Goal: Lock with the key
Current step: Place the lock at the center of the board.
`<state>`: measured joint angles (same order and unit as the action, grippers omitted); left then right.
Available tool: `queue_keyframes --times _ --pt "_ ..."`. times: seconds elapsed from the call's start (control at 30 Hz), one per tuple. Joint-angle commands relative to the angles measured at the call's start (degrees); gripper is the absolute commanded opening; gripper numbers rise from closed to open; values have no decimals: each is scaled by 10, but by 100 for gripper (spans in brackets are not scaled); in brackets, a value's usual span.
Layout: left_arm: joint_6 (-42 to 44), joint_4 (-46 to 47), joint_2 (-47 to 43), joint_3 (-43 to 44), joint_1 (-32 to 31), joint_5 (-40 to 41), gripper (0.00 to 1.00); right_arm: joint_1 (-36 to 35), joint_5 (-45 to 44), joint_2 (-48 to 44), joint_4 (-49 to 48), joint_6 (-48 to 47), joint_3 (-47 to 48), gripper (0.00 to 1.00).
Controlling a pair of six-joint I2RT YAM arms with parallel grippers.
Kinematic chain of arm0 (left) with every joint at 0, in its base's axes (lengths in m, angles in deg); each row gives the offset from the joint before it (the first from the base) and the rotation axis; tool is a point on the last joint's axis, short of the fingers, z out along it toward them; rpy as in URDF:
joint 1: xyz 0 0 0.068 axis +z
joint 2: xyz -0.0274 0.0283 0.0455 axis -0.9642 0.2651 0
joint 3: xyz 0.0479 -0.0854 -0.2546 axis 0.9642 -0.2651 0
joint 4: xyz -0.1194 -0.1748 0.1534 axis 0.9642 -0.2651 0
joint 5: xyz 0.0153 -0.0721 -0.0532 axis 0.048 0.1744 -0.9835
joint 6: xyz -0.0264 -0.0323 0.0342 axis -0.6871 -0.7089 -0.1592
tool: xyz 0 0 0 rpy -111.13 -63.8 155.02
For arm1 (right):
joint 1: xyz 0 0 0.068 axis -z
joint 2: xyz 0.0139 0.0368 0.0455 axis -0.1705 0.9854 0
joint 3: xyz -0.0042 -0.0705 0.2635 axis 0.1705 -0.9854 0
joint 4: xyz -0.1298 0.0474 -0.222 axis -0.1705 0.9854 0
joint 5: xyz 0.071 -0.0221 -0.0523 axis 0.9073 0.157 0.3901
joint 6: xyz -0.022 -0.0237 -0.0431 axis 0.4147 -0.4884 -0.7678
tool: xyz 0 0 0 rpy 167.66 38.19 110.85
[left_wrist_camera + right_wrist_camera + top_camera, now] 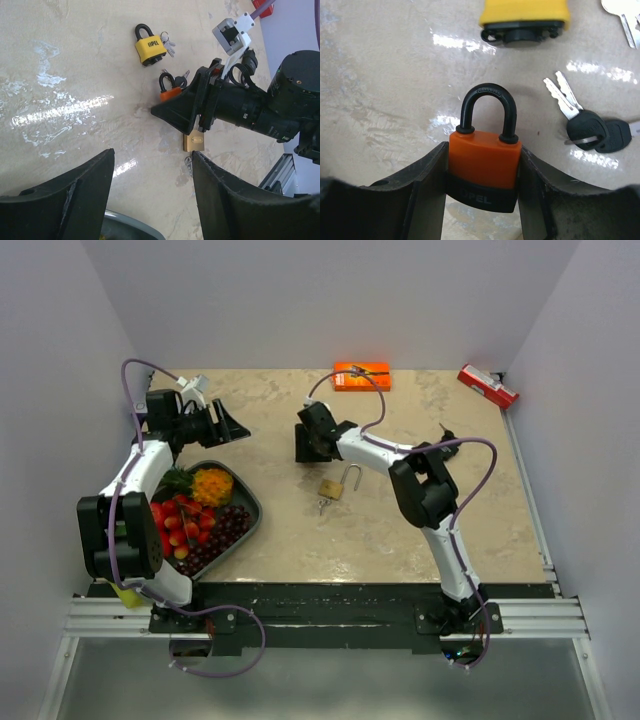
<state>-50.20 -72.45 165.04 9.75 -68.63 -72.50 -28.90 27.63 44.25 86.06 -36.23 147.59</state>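
Observation:
An orange padlock (485,167) with a black shackle lies on the table, both shackle legs seated in its body. My right gripper (483,150) is shut on it, fingers pressing its two sides. In the top view that gripper (308,447) hides the lock. A pair of black-headed keys (592,132) lies just right of the lock, untouched. My left gripper (152,200) is open and holds nothing; it hovers at the table's left (232,428), looking at the right gripper (186,107) and the orange padlock (170,93).
A yellow padlock (150,47) with keys lies beyond the orange one. A brass padlock (336,487) with its key (322,506) lies nearer the front. A grey fruit tray (252,502) stands at the left. An orange box (362,375) and a red object (487,386) lie at the back.

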Motion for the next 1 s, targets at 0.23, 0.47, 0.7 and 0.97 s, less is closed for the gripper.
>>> queue_keyframes --times 0.23,0.47,0.7,0.97 --pt "-6 18 -10 9 4 -9 68 -3 -44 -22 64 51 -24 61" --pt "-4 13 -11 11 4 -11 68 -4 -40 -15 65 51 -13 67" --pt "26 16 -10 14 4 -22 69 -3 -16 -64 41 -9 2 75" --pt "140 -18 -14 51 -28 -30 72 -2 81 -216 -31 -276 -112 99"
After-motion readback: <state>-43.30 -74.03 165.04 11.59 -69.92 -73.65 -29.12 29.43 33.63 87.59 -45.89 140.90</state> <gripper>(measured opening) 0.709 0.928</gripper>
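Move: The right hand, down near the tabletop, still holds the orange lock. Its resting spot is almost under the fingers, about 1 cm back and 1 cm right. The yellow lock lies roughly 8 cm ahead and 2 right, the orange lock's keys about 2 cm ahead and 7 right, and the gold lock some 8 cm back and 6 right. From the left hand, the orange lock is about 3 cm ahead, 14 right and 15 below. Back and to the right by only about 1 cm, with a slight clockwise turn, the right hand brings the orange lock to its spot between the yellow and gold locks and opens its fingers. It stays there briefly, then lifts away about 5 cm, easing back and right and turning some 10 degrees counter-clockwise as the fingers spread nearly fully. ##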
